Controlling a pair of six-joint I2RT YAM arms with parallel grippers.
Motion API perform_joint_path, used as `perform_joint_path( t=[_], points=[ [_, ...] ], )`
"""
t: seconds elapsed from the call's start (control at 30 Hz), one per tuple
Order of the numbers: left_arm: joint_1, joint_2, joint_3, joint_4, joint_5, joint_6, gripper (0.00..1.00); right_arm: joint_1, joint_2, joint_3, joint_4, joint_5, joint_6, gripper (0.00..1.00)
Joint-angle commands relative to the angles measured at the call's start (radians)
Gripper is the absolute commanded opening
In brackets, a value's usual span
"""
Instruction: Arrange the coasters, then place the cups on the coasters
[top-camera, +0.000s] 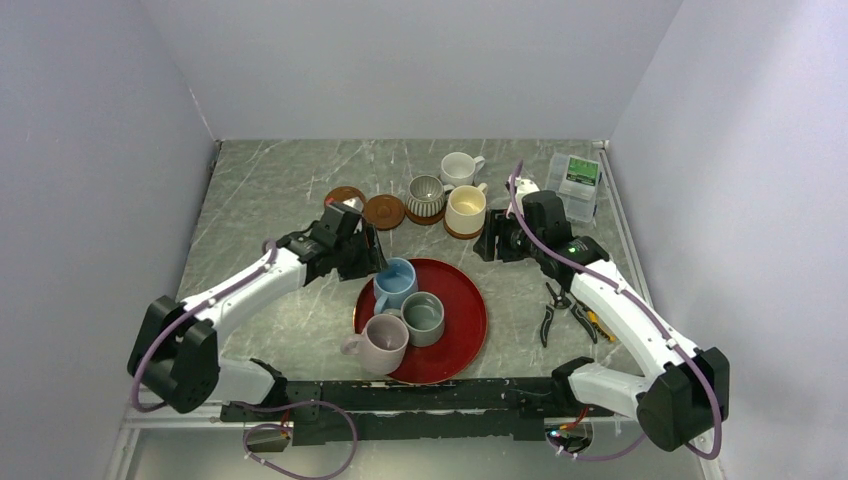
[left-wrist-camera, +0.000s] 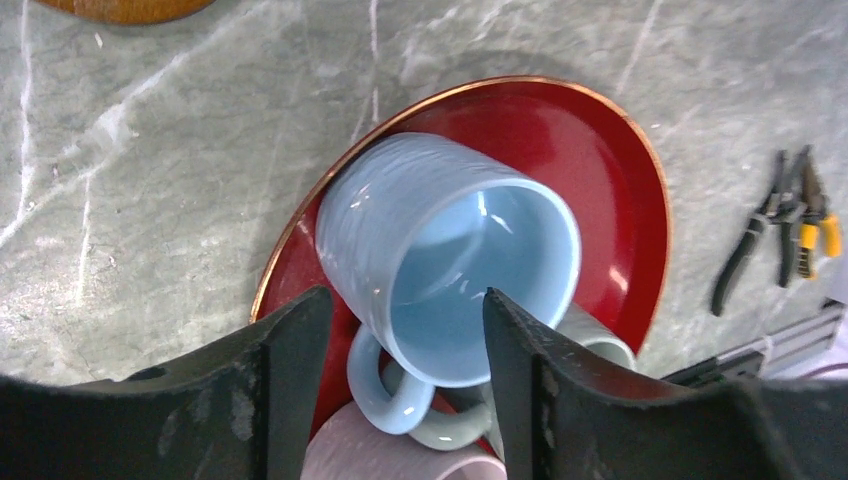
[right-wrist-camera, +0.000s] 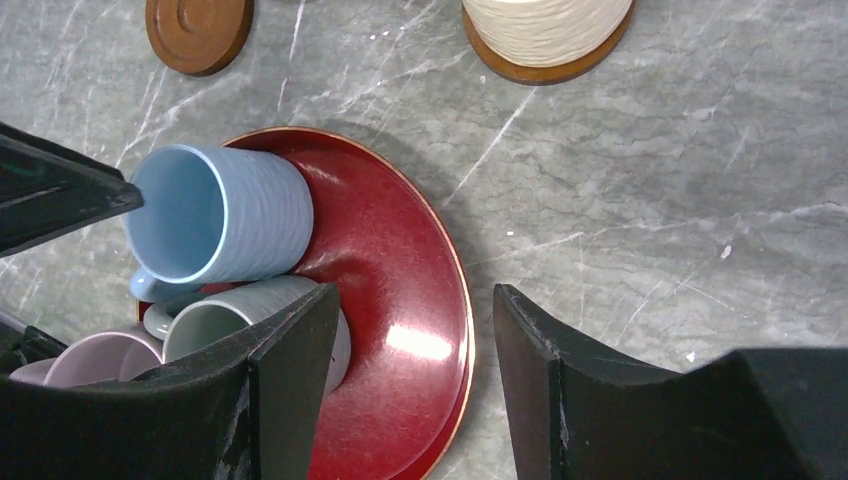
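Three cups stand on the red tray: light blue, grey-green and pale lilac. My left gripper is open astride the light blue cup: one finger stands over its mouth, the other outside its wall by the handle, with a gap showing. Two bare coasters lie behind the tray. The ribbed cup and cream cup each sit on a coaster. A white cup stands farther back. My right gripper hangs open and empty over the tray's edge.
Black pliers and a yellow-handled tool lie right of the tray. A clear plastic box sits at the back right corner. Grey walls close in the marble table on three sides.
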Motion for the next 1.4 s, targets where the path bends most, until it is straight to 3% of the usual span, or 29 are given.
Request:
perform_joint_path(
  t=[0.0, 0.37, 0.53, 0.73, 1.1, 1.27, 1.37],
  points=[
    [-0.016, 0.077, 0.058, -0.037, -0.058, -0.002, 0.58, 0.002, -0.037, -0.011, 0.048, -0.006, -0.006, 0.62],
    [-0.027, 0.181, 0.122, -0.083, -0.069, 0.042, 0.41, 0.002, -0.05, -0.031, 0.046, 0.023, -0.028, 0.62],
    [-0.036, 0.229, 0.192, -0.136, -0.074, 0.112, 0.26, 0.0, -0.049, -0.027, 0.036, 0.041, -0.033, 0.62],
    [-0.038, 0.282, 0.31, -0.2, -0.071, 0.312, 0.03, 0.001, -0.064, -0.031, 0.021, 0.063, -0.039, 0.62],
    [-0.074, 0.338, 0.437, -0.225, 0.093, 0.772, 0.03, 0.0, -0.08, -0.049, 0.011, 0.082, -0.036, 0.62],
    [-0.096, 0.349, 0.435, -0.233, 0.112, 0.85, 0.06, 0.0, -0.087, -0.051, 0.006, 0.089, -0.033, 0.62],
    [-0.103, 0.336, 0.416, -0.225, 0.109, 0.86, 0.15, 0.0, -0.095, -0.056, 0.004, 0.095, -0.032, 0.63]
  ],
)
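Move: The blue cup stands with its middle about 4 cm to my left hand's right, level with it fore and aft, some 6 cm below. Its rim's left side lies below the gap between my fingers. From this hand, the grey-green cup is about 7 cm back and 9 cm right, the pink mug some 11 cm back and 2 cm right, and the nearest coaster roughly 12 cm ahead and 5 cm left. From my right hand the blue cup is about 17 cm left, 2 cm back and 12 cm below. I sink my open left hand about 3.5 cm over the blue cup's near-left rim and close the fingers on the wall, one inside and one outside. With the rim pinched I ease a couple of centimetres forward, then right and slightly up, turning the hand some 45 degrees clockwise and bringing its fingers steeper. ##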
